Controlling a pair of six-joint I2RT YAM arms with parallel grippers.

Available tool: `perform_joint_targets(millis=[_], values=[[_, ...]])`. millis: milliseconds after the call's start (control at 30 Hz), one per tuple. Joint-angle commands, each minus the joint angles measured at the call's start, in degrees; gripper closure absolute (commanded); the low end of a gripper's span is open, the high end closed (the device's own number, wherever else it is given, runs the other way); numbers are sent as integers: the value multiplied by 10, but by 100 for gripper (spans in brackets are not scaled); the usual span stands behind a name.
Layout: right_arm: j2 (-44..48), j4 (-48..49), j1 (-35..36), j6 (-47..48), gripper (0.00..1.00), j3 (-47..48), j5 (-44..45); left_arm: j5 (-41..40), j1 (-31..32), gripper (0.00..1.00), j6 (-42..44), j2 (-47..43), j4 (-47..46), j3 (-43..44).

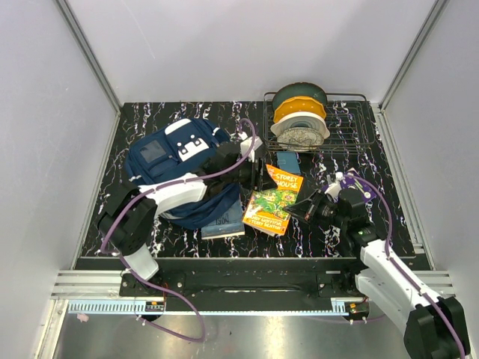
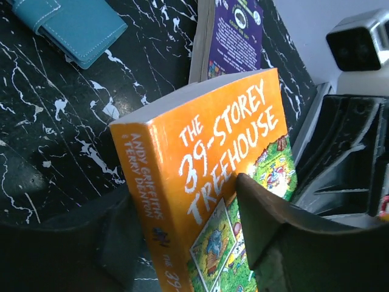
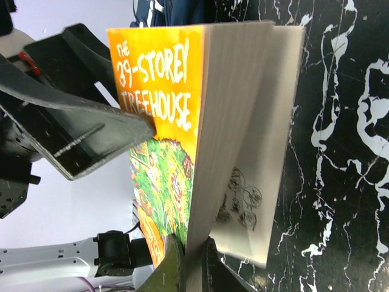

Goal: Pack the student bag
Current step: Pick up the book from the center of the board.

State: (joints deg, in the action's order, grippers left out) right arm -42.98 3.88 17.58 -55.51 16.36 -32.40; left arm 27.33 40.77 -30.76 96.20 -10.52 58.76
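The student bag (image 1: 168,157), navy with white trim, lies at the left middle of the table, and my left arm reaches over it. An orange book, "The 39-Storey Treehouse" (image 1: 286,179) (image 2: 206,152) (image 3: 164,91), stands on edge between both grippers. My left gripper (image 1: 258,173) (image 2: 182,201) straddles its spine end, with one finger on the front cover and the other at the back. My right gripper (image 1: 305,208) (image 3: 193,249) is shut on the page block at the open edge. The last pages hang loose.
A blue-grey book (image 1: 224,218) pokes out from under the bag. A teal wallet (image 1: 287,161) (image 2: 73,27) lies behind. A wire rack (image 1: 352,131) holds dishes at the back right.
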Motion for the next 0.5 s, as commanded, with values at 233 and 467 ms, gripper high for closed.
perform_joint_targets(millis=[233,467], values=[[-22,52,3,33,99,24,-17,23,7,100,14,-49,-14,14],[-12,-5,3,22,15,51,49,-112,-7,100,26,-94,91,41]])
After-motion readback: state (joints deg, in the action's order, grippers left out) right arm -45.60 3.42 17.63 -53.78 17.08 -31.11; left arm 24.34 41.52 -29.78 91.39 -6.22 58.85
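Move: The right hand still pinches the raised orange Treehouse book, whose middle lies about 4 cm ahead, 6 cm left and 2 cm below. From the open left hand, already around its spine end, the book's middle is about 5 cm back, 2 cm right and 3 cm below. The blue wallet lies roughly 8 cm ahead and 8 cm right of the left hand, the 1984 book some 11 cm back and 14 cm left, both about 11 cm lower. Left fingers close on the spine and rise about 2 cm, then the right fingers open, releasing the book. ##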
